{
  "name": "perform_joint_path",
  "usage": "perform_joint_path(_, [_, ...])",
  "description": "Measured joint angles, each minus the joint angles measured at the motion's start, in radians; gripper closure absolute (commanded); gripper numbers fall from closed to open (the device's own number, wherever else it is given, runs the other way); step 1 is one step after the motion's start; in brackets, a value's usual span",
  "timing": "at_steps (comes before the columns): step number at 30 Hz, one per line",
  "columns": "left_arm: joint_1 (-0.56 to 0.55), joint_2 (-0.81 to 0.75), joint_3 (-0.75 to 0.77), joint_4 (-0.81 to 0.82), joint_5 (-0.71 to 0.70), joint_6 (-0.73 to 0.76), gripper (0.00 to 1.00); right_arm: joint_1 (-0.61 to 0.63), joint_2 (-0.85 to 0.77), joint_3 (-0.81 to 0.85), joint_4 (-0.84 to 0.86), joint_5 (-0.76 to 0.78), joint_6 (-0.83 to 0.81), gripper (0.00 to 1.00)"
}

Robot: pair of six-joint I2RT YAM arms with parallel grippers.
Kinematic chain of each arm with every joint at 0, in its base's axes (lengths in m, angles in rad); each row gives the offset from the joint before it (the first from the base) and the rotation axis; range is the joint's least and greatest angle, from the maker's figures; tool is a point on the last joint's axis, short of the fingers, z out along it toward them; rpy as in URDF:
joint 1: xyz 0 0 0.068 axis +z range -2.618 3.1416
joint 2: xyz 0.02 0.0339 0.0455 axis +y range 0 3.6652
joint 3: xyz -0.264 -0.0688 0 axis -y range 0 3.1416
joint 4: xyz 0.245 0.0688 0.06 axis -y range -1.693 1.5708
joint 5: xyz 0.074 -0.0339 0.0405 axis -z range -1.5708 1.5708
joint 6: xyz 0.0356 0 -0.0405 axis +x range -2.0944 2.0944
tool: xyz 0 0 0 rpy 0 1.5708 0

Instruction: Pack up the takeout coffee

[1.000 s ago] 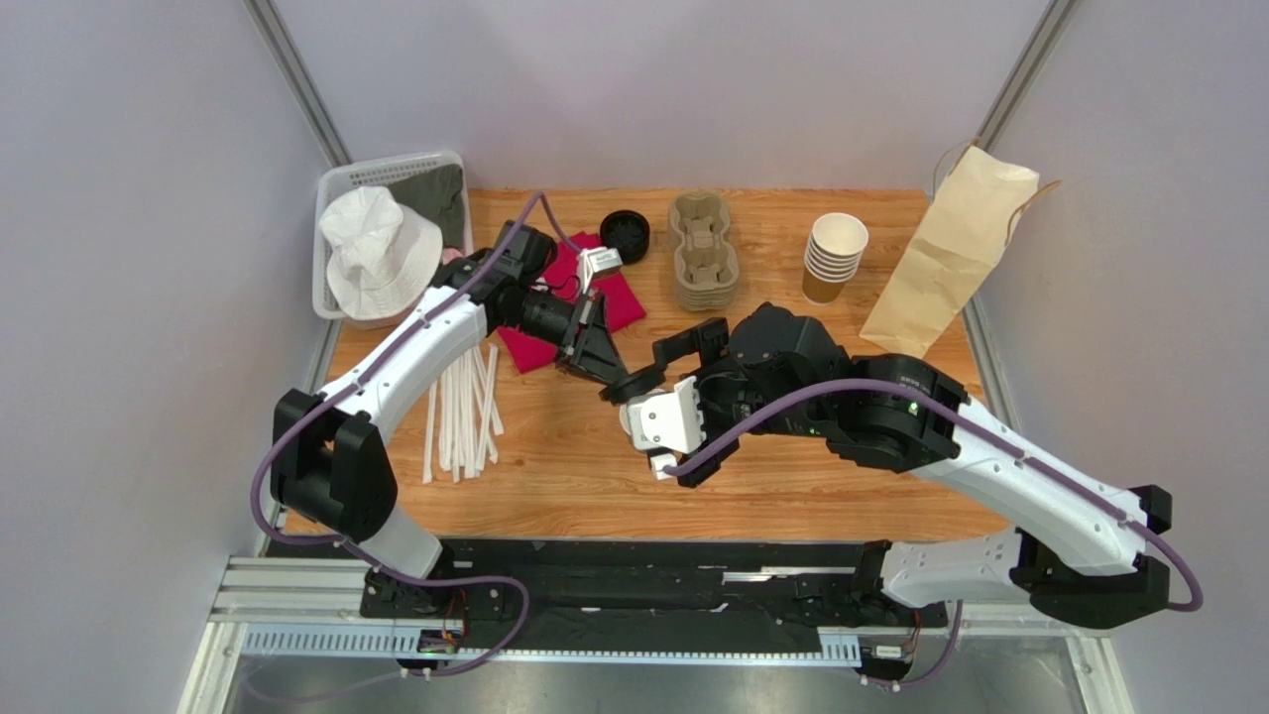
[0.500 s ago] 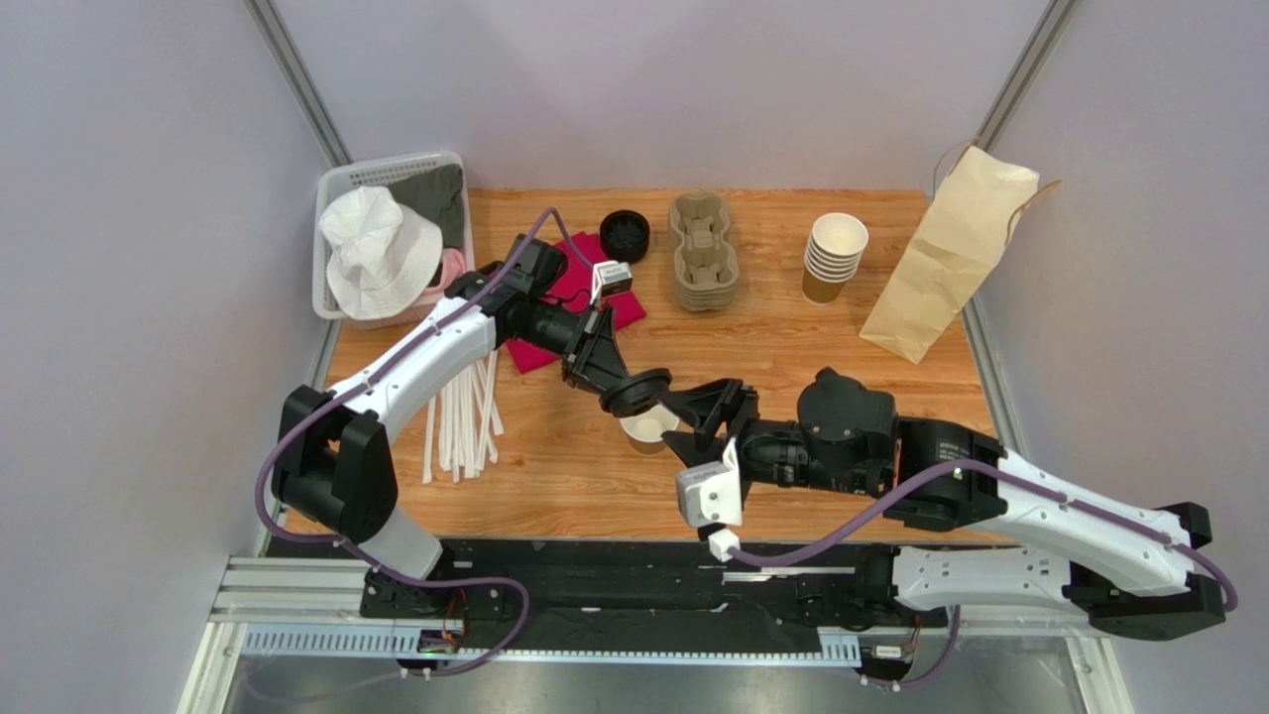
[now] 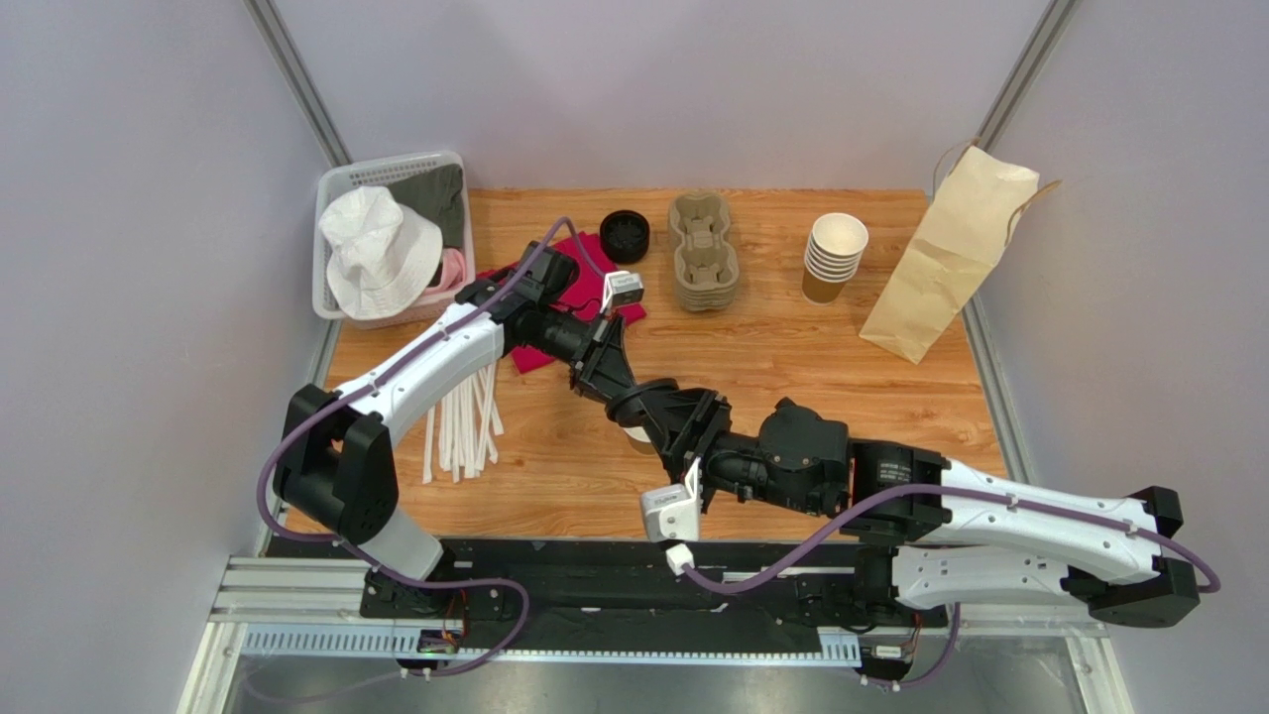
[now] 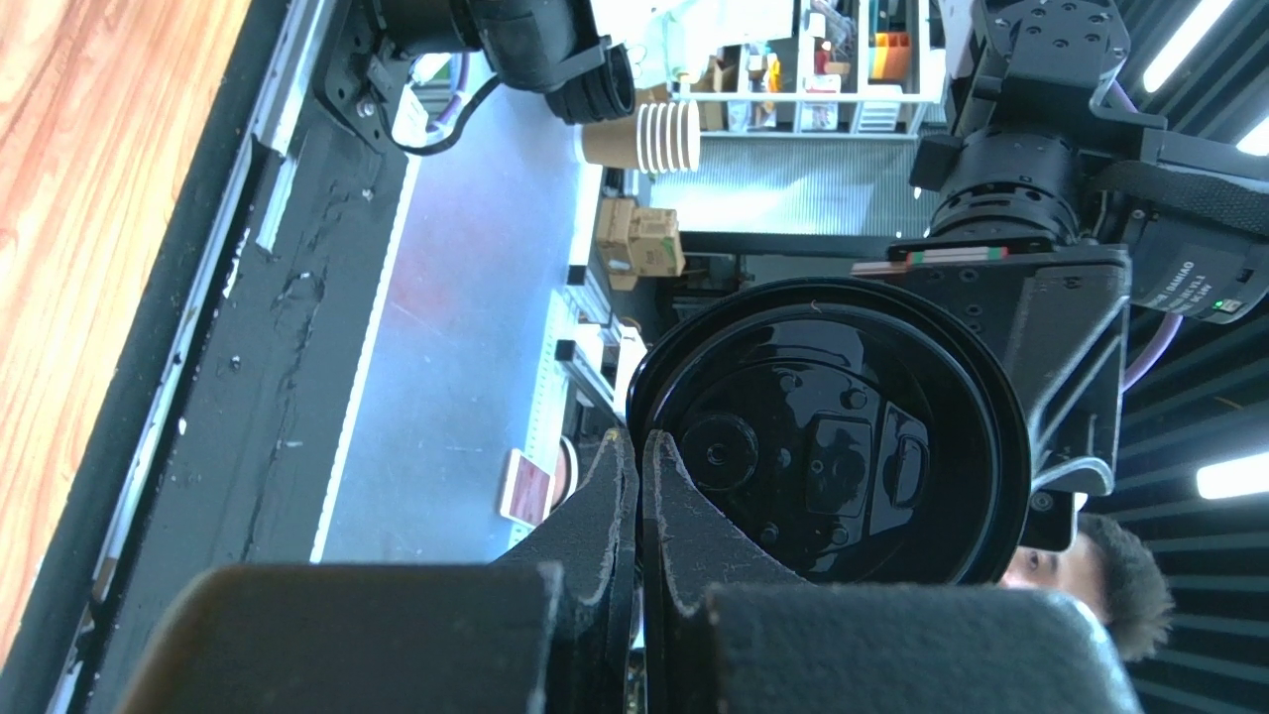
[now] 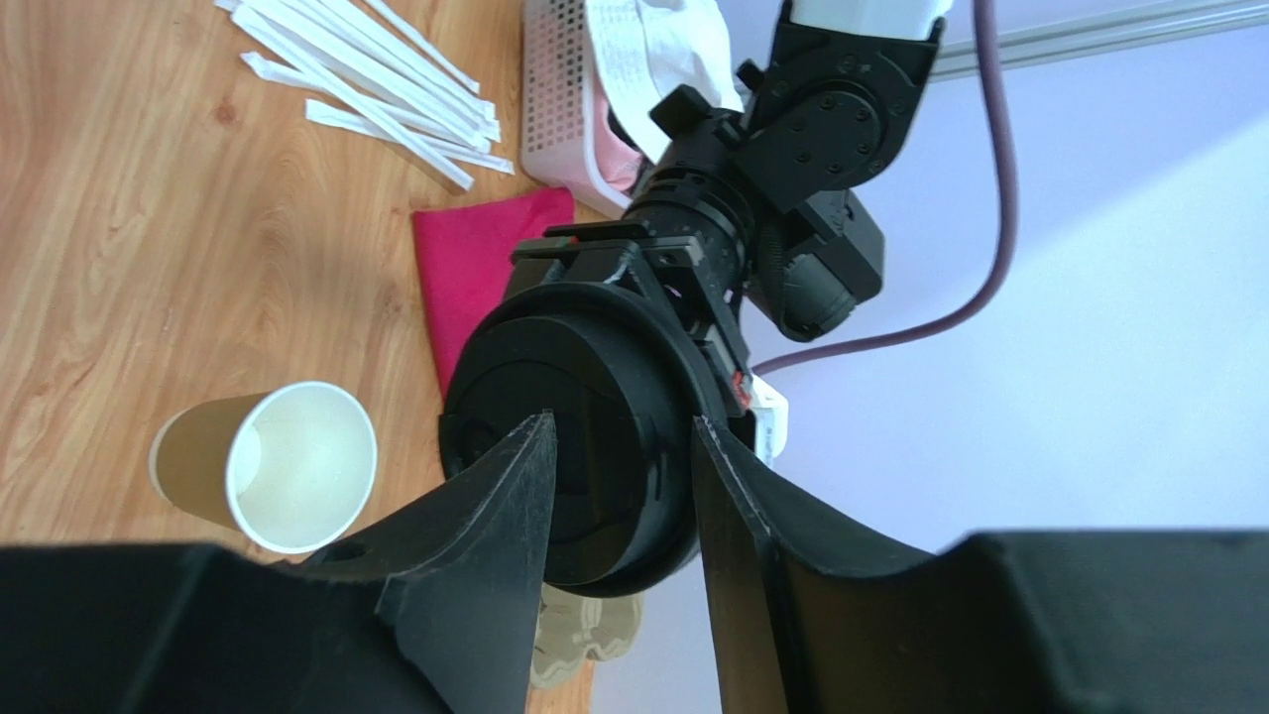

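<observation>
A black lid [image 4: 834, 432] hangs in the air above the middle of the table. My left gripper [image 4: 641, 439] is shut on its rim, its underside turned to the left wrist camera. My right gripper [image 5: 623, 424] comes from the opposite side, and its two fingers are closing on the lid [image 5: 618, 380]. In the top view the two grippers meet, left [image 3: 632, 393] and right [image 3: 679, 423]. The brown paper cup [image 5: 291, 469] of the takeout coffee stands lidless on the wood just below them, its white inside showing. From above the arms mostly hide it.
At the back stand a stack of lidless cups [image 3: 834, 253], a kraft paper bag [image 3: 949, 250], a pulp cup carrier [image 3: 703, 250] and a loose black lid [image 3: 624, 234]. On the left are a red cloth [image 3: 522, 354], white straws [image 3: 465, 417] and a basket with a white hat [image 3: 380, 246].
My right arm swung in toward the left gripper and its jaws narrowed from wide open onto the lid. The left arm carried the lid slightly right and toward me.
</observation>
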Motion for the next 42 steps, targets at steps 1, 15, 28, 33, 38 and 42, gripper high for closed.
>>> perform_joint_path(1, [-0.002, 0.000, -0.002, 0.000, 0.000, -0.001, 1.00, 0.000, 0.000, -0.001, 0.008, 0.006, -0.004, 0.60])
perform_joint_path(15, [-0.011, 0.000, -0.006, 0.005, 0.000, -0.003, 1.00, 0.001, -0.007, 0.000, 0.014, 0.057, -0.019, 0.72])
perform_joint_path(28, [-0.038, 0.000, -0.006, 0.008, -0.002, -0.003, 1.00, 0.001, -0.007, 0.002, -0.001, 0.068, -0.034, 1.00])
perform_joint_path(33, [-0.041, 0.000, -0.006, 0.008, -0.008, -0.003, 0.84, 0.002, -0.006, 0.019, -0.039, 0.069, -0.032, 1.00])
perform_joint_path(38, [-0.043, 0.000, -0.006, 0.006, -0.014, 0.006, 0.37, 0.002, -0.006, 0.039, -0.076, 0.069, -0.019, 1.00])
perform_joint_path(42, [-0.043, 0.000, -0.004, -0.016, -0.032, 0.026, 0.01, 0.002, -0.013, 0.050, -0.102, 0.070, -0.006, 1.00])
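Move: The black lid stands on edge between the hands, still pinched low on its rim by the left fingers. Its middle is about 3 cm to the left hand's right, 2 cm back and 3 cm up; from the right hand, roughly 3 cm left, 1 cm ahead and 3 cm down. The open cup is some 9 cm ahead of the right hand, 3 cm left and 25 cm down. The straws lie about 23 cm left of the left hand, 13 cm ahead and 25 cm below. The right fingers, half open around the lid's upper rim, close to pinch it while that hand shifts about 1 cm forward and up. The left keeps its grip and eases 1 cm back, slightly right, then opens wide to let go, sinking a touch as the right hand draws about 1 cm to the right. ##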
